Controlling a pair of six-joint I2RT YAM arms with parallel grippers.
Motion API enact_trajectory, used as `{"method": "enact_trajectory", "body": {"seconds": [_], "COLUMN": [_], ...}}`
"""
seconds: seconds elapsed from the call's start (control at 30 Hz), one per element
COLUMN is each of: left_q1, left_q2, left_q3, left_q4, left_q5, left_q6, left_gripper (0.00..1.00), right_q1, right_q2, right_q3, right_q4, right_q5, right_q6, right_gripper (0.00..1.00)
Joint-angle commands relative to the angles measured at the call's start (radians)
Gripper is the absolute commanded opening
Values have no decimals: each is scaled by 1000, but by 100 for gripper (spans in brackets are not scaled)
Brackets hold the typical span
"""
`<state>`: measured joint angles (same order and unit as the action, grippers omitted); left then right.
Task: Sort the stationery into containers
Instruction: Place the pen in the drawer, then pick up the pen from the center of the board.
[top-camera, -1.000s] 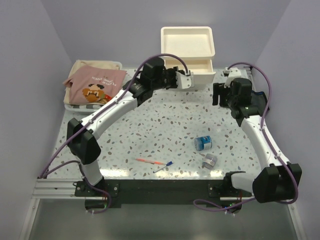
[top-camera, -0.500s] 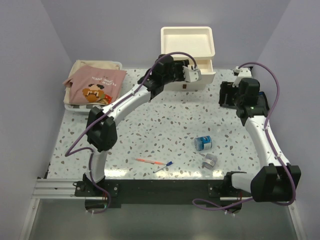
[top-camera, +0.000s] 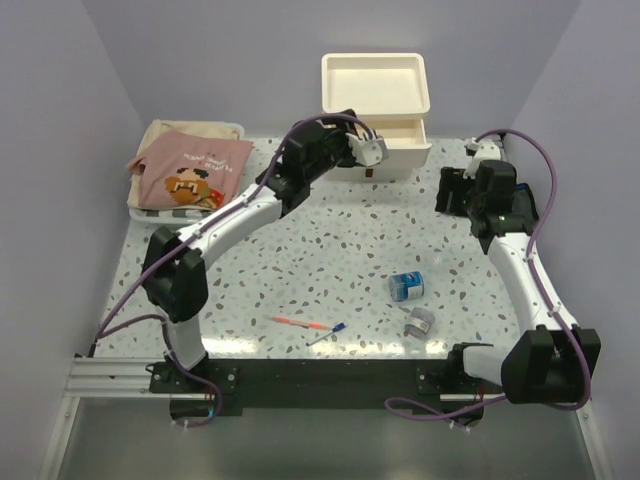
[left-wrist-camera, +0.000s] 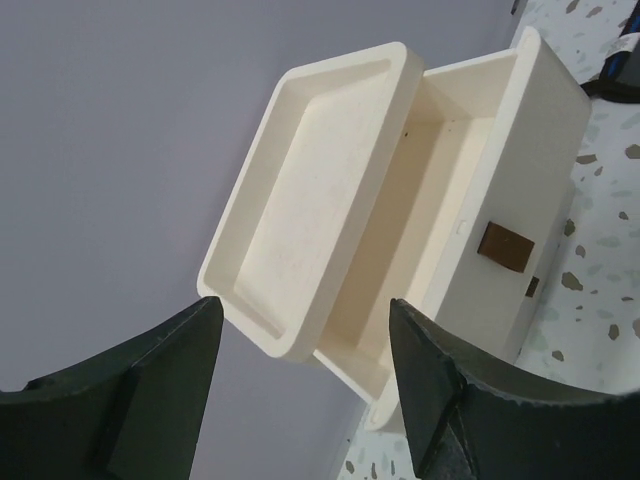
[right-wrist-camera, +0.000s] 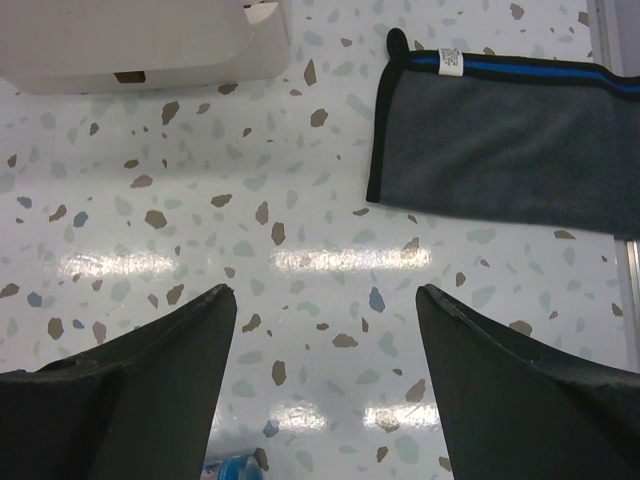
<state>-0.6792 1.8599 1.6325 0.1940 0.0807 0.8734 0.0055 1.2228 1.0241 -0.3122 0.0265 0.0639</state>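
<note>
The cream drawer unit (top-camera: 375, 92) stands at the back with its tray top (left-wrist-camera: 310, 190) bare. Its top drawer (left-wrist-camera: 440, 190) is pulled out, brown handle (left-wrist-camera: 505, 247) facing me, and shows nothing inside. My left gripper (top-camera: 368, 148) (left-wrist-camera: 305, 310) hovers open just in front of the drawer, touching nothing. My right gripper (top-camera: 447, 190) (right-wrist-camera: 325, 295) hangs open over bare table beside the navy pouch (right-wrist-camera: 500, 140). A blue roll (top-camera: 406, 287) (right-wrist-camera: 235, 468), a grey roll (top-camera: 419, 322), a red pen (top-camera: 298, 323) and a blue pen (top-camera: 328, 335) lie near the front edge.
A pink and cream cloth bag (top-camera: 190, 170) lies on a white tray at the back left. Purple walls close in the table on three sides. The speckled tabletop (top-camera: 320, 250) lies between the arms.
My left gripper has opened, let go of the drawer handle and moved a little toward the back. The right arm has shifted slightly toward the right.
</note>
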Motion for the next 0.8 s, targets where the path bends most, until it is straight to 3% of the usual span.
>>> {"method": "enact_trajectory", "body": {"seconds": [0.0,0.03,0.07,0.1,0.17,0.23,0.33,0.53,0.77], "left_q1": [4,4,3,3,0,0,0,0,-2], "left_q2": [-200,-258,-278,-292,-323,-350,-404,-496,-461], "left_q3": [-81,-114,-123,-128,-167,-248,-377,-613,-697], "left_q4": [-127,-218,-442,-558,-777,-872,-889,-855,-872], "left_q5": [138,192,253,363,421,478,473,424,501], "left_q6": [-16,-7,15,59,43,3,-102,-68,-66], "left_gripper": [72,72,73,72,69,67,65,58,49], "right_q1": [-2,-4,-2,-2,-2,-2,-2,-4,-2], "right_q2": [-2,-2,-2,-2,0,-3,-3,14,52], "right_q3": [4,2,-7,-13,-28,-39,-50,-64,-45], "right_q4": [50,51,54,55,61,67,62,65,51], "right_q5": [-20,-23,-23,-45,-62,-85,-99,-114,-122], "right_q6": [11,2,-6,-10,-12,-4,1,-3,-15], "right_gripper": [77,77,77,77,77,77,77,77,77]}}
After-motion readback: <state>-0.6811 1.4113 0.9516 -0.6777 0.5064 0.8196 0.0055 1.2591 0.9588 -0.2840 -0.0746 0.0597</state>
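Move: The left hand, empty and high over the near-left part of the open drawer, goes for the orange pen, about 33 cm back, 10 cm to its left and 33 cm below. The blue-capped marker lies 3 cm nearer the base than the pen and some 6 cm to its right; the drawer's middle is roughly 10 cm ahead, 11 cm right and 15 cm below the hand. From the right hand the pen is about 23 cm back, 36 cm left and 21 cm below. Towards the orange pen the left hand leaves the drawer, sweeping back about 28 cm and slightly left, at first nearly level, then sinking steeply some 25 cm. Its fingers tip from level to point steeply down and rightwards, narrowing part-way but staying open; it slows above and just beyond the pen, touching nothing. The empty right hand sinks about 3.5 cm and drifts left. ##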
